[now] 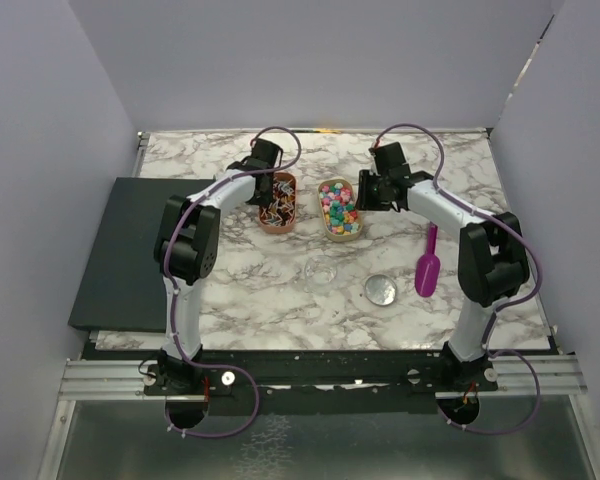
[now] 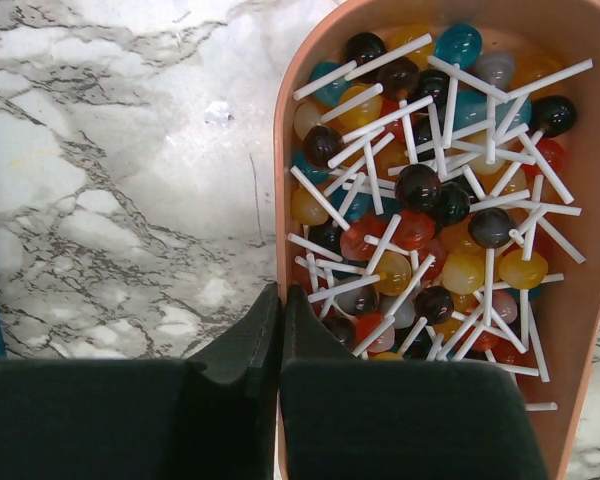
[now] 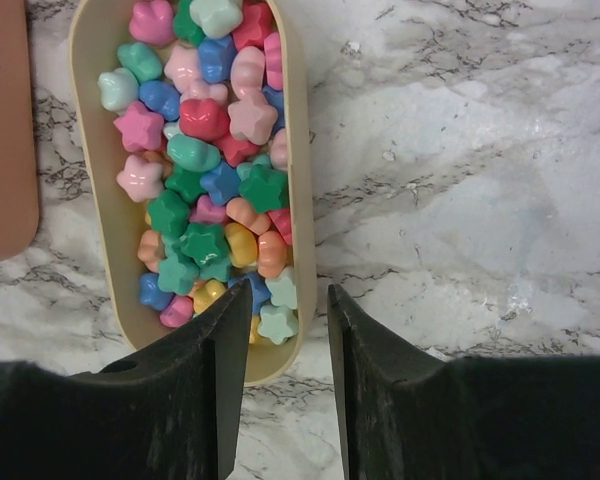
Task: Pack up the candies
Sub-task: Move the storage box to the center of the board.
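Observation:
The candies (image 3: 205, 150), small bright stars and beans, fill a beige oval tray (image 3: 298, 150) that stands at the table's middle (image 1: 323, 222). My right gripper (image 3: 288, 290) is open astride the tray's right wall, one finger over the candies and the other outside. In the top view the right gripper (image 1: 364, 190) sits at the tray's right side. A salmon tray (image 2: 280, 180) of lollipops (image 2: 430, 190) stands to the left of it (image 1: 277, 226). My left gripper (image 2: 279, 292) is shut on that tray's rim, at its left side (image 1: 264, 168).
A purple scoop (image 1: 427, 268) lies on the marble at the right. A clear cup (image 1: 321, 268) and a round lid (image 1: 380, 289) sit in front of the trays. A dark mat (image 1: 120, 250) lies on the table's left part.

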{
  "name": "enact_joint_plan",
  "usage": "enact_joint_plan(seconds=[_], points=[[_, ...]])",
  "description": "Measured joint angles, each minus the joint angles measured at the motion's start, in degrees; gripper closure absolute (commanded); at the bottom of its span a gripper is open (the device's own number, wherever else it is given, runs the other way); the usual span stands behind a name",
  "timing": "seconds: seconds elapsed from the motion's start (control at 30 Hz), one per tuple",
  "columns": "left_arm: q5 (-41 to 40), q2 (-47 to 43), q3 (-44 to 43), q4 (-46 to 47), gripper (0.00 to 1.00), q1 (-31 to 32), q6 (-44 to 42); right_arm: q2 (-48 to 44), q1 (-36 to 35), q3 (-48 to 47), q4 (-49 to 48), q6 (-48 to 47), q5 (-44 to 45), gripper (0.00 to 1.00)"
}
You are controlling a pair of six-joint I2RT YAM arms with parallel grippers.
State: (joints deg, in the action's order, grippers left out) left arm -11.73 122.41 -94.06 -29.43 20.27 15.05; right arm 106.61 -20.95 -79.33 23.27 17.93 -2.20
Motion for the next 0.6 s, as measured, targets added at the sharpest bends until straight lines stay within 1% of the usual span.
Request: enact_joint_plan(seconds=[0.27,0.4,0.6], points=[[-0.07,-1.97,2.75,0.24,1.0,2.8,1.07,-2.73,-0.09,5.7,-0.11,0.07,-0.07,0.6],[-0.04,-2.86,4.0,0.09,1.0,4.74,1.92,-6.4,-0.46,8.33,-0.11,0.24,-0.09,0.6],[-0.11,-3.19,4.55,0.09,1.0,6.69,3.67,-13.4,-0.81,11.96,-0.33,0.57,-0.13,0.57]])
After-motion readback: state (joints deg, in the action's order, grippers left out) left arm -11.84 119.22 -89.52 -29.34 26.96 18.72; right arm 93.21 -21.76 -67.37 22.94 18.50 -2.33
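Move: The left hand already pinches the left rim of the lollipop box, whose middle is about 5 cm to its right, 1 cm ahead and 3 cm below; the star candy box it is brought beside is centred some 22 cm right and 1 cm back. The clear bowl lies about 18 cm back and 17 cm right. From the right hand, the star candy box is about 8 cm left, 3 cm ahead and 6 cm below, the silver bowl some 21 cm back and 3 cm right. Keeping its shut fingers on the left rim, the left hand drags the lollipop box level across the board, about 5 cm to the right and 4 cm back, towards the left side of the star candy box, with hardly any turn of the wrist. The right hand, fingers staying part open and holding nothing, draws back about 5 cm from the star candy box, first dipping slightly and then rising to end a little higher than it began. ##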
